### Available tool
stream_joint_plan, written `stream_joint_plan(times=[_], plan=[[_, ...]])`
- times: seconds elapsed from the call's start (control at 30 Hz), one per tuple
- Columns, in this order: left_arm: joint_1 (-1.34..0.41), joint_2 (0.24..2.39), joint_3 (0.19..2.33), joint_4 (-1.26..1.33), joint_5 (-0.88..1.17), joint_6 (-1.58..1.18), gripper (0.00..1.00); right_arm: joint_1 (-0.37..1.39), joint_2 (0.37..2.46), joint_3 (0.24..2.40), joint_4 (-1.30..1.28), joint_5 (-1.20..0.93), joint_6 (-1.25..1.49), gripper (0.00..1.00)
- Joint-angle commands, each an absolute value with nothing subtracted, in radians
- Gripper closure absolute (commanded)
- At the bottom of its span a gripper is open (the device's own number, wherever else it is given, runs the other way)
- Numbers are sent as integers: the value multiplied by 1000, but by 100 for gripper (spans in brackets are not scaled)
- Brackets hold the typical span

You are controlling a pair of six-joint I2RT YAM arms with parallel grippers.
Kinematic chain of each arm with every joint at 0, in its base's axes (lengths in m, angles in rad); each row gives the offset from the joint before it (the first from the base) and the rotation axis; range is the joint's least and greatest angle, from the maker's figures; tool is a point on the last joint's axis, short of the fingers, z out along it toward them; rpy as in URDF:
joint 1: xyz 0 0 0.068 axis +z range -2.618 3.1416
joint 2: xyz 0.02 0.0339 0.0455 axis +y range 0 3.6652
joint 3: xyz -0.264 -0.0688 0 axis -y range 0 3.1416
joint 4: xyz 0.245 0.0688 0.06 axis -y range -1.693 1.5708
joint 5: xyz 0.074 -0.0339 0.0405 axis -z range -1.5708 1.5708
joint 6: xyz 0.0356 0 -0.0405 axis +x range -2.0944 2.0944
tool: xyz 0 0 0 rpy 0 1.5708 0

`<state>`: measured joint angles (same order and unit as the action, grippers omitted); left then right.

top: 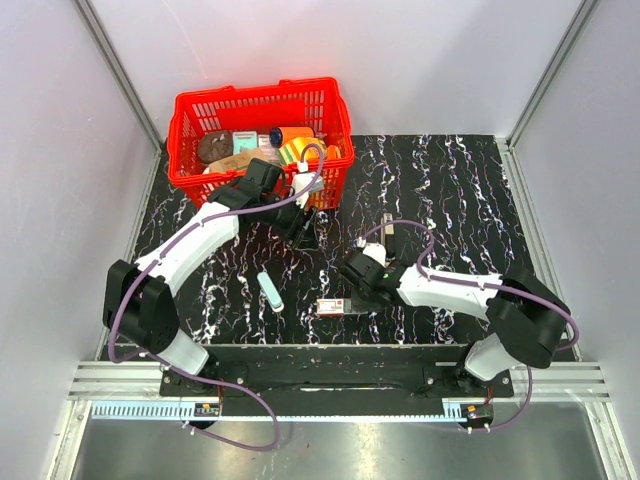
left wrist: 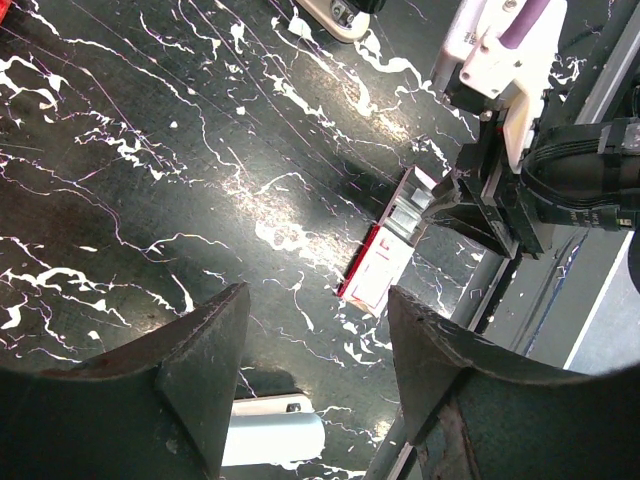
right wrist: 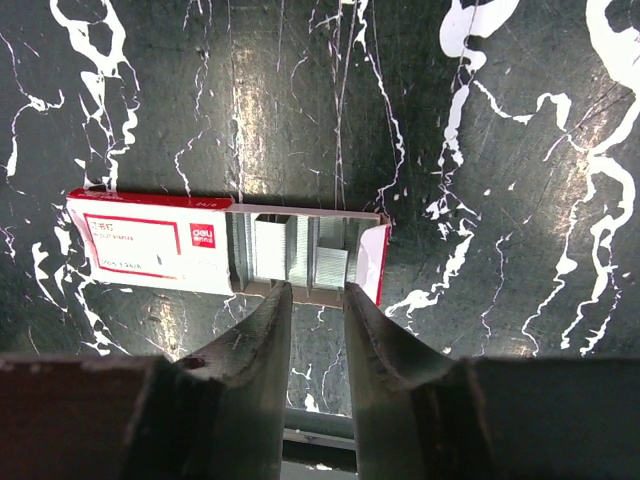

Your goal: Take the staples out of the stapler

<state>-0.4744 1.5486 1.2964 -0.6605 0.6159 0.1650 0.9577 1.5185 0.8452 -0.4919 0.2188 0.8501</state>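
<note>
The stapler (top: 388, 228) is a slim dark bar with silvery parts, lying on the black marbled table behind my right arm; neither gripper touches it. My right gripper (top: 350, 292) (right wrist: 315, 290) hovers over a small red-and-white staple box (top: 332, 305) (right wrist: 160, 245). Its fingers stand a narrow gap apart with nothing between them, tips at the near edge of the box's pulled-out tray. Silver staple strips (right wrist: 290, 250) lie in that tray. My left gripper (top: 303, 228) (left wrist: 318, 295) is open and empty above the table by the basket; its view shows the box (left wrist: 385, 262).
A red basket (top: 190, 105) full of items stands at the back left. A pale blue-white bar (top: 270, 290) (left wrist: 270, 435) lies left of the box. Grey walls close in both sides, and a metal rail (top: 330, 380) runs along the near edge.
</note>
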Motion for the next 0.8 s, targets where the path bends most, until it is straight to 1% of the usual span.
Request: stream_joint_plan(times=[0.0,0.2,0.37,0.43,0.57,0.77], plan=[[-482,1522,1321,-663,611,183,38,969,1523,888,-495,232,845,66],[-488,1526,1315,-672,594,213,40,969,1467,911,-534,242,836,67],[-532,1519,1246,-686,488,354,41,937,1369,882,-557,288,815,70],[-558,1513,1191,-681,447,421,42,876,1338,836,-526,211,810,70],[-604,1519,1092,-651,379,515,42,763,1264,703,-378,63,815,70],[-660,1542,1017,-604,315,571,44,686,1288,615,-269,-72,827,72]])
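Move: The light-blue stapler lies some 10 cm back, 7 cm to the left and 15 cm below the left hand; the staple box is about 13 cm back and 8 cm to the right of that hand, equally low. The right hand stands just over this box, whose middle is 3 cm to its left and 1 cm ahead, 2 cm down. From the right hand, the grey stapler is 13 cm ahead and 7 cm right, the light-blue one 19 cm left and 2 cm ahead. The light-blue stapler is approached by the left hand, which waits at first, then drops about 10 cm while drawing back 6 and left 3, turning some 25 degrees so its open fingers point more steeply down. The staple box is left by the empty right hand, which rises about 4 cm, swings about as far right and sinks again beside the box, fingers still partly open. ##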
